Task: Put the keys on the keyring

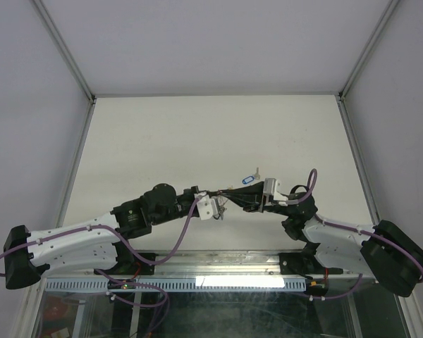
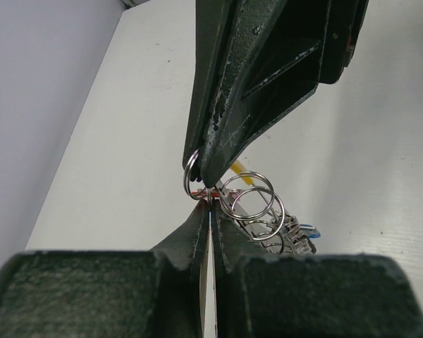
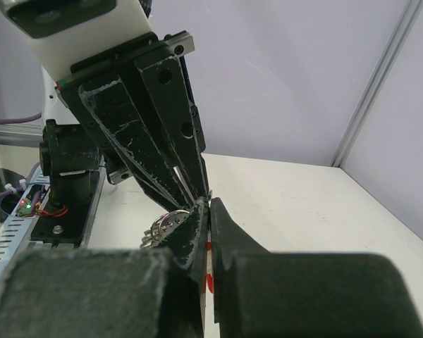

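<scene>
My two grippers meet tip to tip above the table's near middle. The left gripper [image 1: 228,201] [image 2: 210,201] is shut on a thin silvery bit of a split ring, and a bit of red sits beside its tips. The right gripper [image 1: 238,197] [image 3: 209,204] is shut, and a silvery ring pokes out at its tip. Several small split rings [image 2: 257,208] and keys with a blue tag [image 2: 310,229] [image 1: 248,177] hang beside it. Red [image 3: 210,248] shows through the right jaws' gap. The rest of the keyring is in view.
The white table [image 1: 197,134] is boxed in by pale walls and aluminium posts [image 1: 67,49]. A metal rail [image 1: 218,282] runs along the near edge between the arm bases. The left arm's purple cable [image 1: 183,232] loops under its wrist.
</scene>
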`<action>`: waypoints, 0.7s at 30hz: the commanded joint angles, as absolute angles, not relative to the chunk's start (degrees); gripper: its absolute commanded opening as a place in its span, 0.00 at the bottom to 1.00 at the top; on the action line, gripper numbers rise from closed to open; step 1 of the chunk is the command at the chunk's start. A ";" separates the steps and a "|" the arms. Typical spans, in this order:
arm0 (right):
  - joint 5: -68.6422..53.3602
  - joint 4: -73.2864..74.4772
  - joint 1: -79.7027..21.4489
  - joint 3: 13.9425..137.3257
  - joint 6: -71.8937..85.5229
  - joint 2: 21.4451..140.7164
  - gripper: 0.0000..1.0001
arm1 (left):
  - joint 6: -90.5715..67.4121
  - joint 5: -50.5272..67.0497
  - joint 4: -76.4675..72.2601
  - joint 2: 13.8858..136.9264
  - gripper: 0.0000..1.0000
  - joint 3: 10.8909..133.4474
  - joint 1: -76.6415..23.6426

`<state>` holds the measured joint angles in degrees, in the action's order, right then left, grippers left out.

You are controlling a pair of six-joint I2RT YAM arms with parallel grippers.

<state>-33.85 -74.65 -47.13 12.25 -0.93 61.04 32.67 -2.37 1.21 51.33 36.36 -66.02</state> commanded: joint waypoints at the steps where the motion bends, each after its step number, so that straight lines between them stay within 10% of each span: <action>1: -32.01 -80.80 -47.18 12.80 -0.16 60.36 0.00 | 32.70 -1.04 -2.11 51.07 0.00 35.68 -66.36; 14: -27.44 -77.86 -47.14 12.61 -2.14 61.19 0.00 | 33.27 -1.06 -1.57 51.79 0.02 36.97 -66.36; 21: -22.57 -69.57 -47.20 12.89 -5.10 58.29 0.00 | 29.91 -7.52 -2.65 47.95 0.47 34.95 -66.34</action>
<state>-27.16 -71.90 -47.13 12.25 -2.48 61.10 32.56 -2.96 0.99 51.44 35.66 -66.02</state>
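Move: Right by both sets of shut fingertips is the keyring: its coil hangs about 3 cm back and 3 cm below the right hand, and some 3 cm back, 2 cm to the right and 3 cm below the left. The red key sits level fore-and-aft with the left hand, 1 cm to its right and 2 cm lower. On the table the blue tag lies about 14 cm ahead of the left hand, 11 cm to its right and 20 cm below. Opening to over a third of their range near the end, the left fingers let go of the thin keyring part at their tips while that hand stays practically in place. The right hand keeps its shut pinch on the ring wire and carries the keyring about 2 cm forward, gathering speed and dipping slightly at the last, turning some 5 degrees clockwise. ##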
